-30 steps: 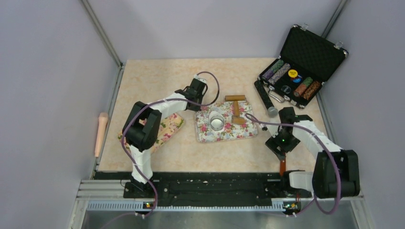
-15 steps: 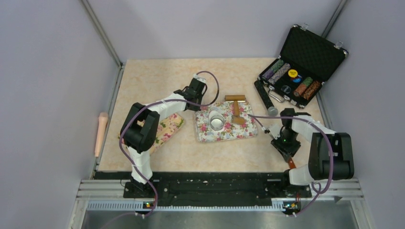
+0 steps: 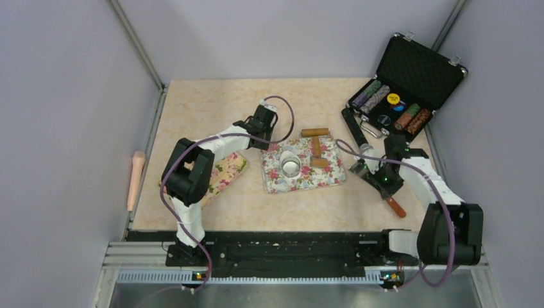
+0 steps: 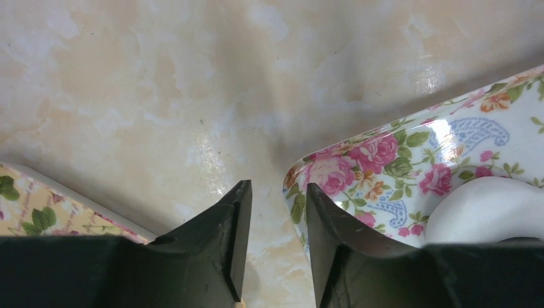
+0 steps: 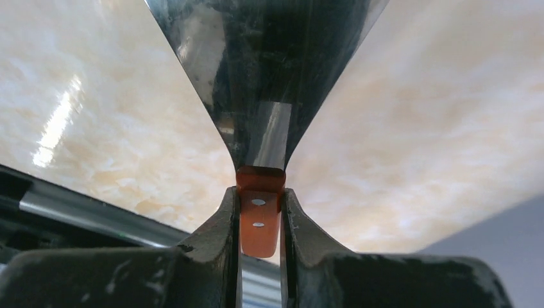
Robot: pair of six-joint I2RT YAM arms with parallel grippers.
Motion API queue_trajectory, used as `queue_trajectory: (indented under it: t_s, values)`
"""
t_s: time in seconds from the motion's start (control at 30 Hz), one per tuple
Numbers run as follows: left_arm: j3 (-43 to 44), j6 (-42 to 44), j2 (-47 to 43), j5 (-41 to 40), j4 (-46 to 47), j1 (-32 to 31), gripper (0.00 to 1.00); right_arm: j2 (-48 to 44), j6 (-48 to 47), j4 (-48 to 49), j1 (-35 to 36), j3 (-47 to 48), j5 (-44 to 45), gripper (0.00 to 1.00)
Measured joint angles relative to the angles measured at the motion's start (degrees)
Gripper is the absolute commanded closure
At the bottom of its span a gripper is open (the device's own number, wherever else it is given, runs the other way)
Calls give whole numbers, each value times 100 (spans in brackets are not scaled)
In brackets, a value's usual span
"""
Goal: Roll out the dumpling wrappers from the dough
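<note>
A floral tray [image 3: 321,176] lies mid-table with a metal ring cutter [image 3: 290,164] and a wooden roller [image 3: 315,145] on it. A white lump of dough [image 4: 494,208] rests in the tray near its corner [image 4: 333,173]. No dumpling wrappers are in view. My left gripper [image 3: 263,142] [image 4: 276,192] hovers low at the tray's far-left corner, open a little, with bare table between its fingers. My right gripper [image 3: 380,174] [image 5: 260,192], right of the tray, is shut on the orange handle [image 5: 259,221] of a metal scraper, whose blade [image 5: 269,64] points away from the wrist.
An open black case [image 3: 407,80] of poker chips stands at the back right, with a black cylinder [image 3: 356,131] beside it. A second floral tray [image 3: 226,172] lies under the left arm. A tan handle-like object [image 3: 136,179] lies beyond the table's left edge.
My right gripper has closed on the scraper's handle and moved it only a little. My left gripper's fingers have parted slightly.
</note>
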Motion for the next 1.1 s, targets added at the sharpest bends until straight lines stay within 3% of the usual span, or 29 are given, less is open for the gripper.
queue_trajectory:
  t_s: [0.3, 0.4, 0.43, 0.47, 0.7, 0.87, 1.1]
  values:
    - [55, 168, -26, 341, -66, 44, 45, -1449, -181, 20, 131, 1281, -968, 100]
    - [57, 498, -356, 1178, -149, 85, 43, -1825, -160, 101, 549, 1373, -1231, 100]
    - [57, 656, -579, 1572, -184, 101, 32, -1923, -144, 140, 752, 1370, -1314, 100]
    - [57, 796, -844, 1926, -201, 116, 28, -1996, -120, 195, 931, 1364, -1379, 100]
    - [437, 1019, -2559, 4168, 133, 122, 22, -2083, 120, 968, 1753, 1082, -1587, 100]
    - [535, 459, -2411, 5274, 573, 109, 18, -1934, 310, 1386, 2282, 826, -1539, 100]
    - [538, -70, -1449, 5672, 562, 0, 18, -1862, 481, 1620, 2468, 780, -1578, 100]
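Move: For the left hand, poised at the tray's far left corner, the spatula's middle is about 38 cm to the right and 17 cm back; the roller is some 18 cm right, level with it. The right hand already grips the spatula, whose middle is roughly 3 cm ahead and 3 cm left; from there the left gripper is about 42 cm left and 20 cm ahead, the metal ring 32 cm left and 12 cm ahead. Right hand swings the held spatula some 17 cm left and up; opening left hand rises, turning right towards it. ##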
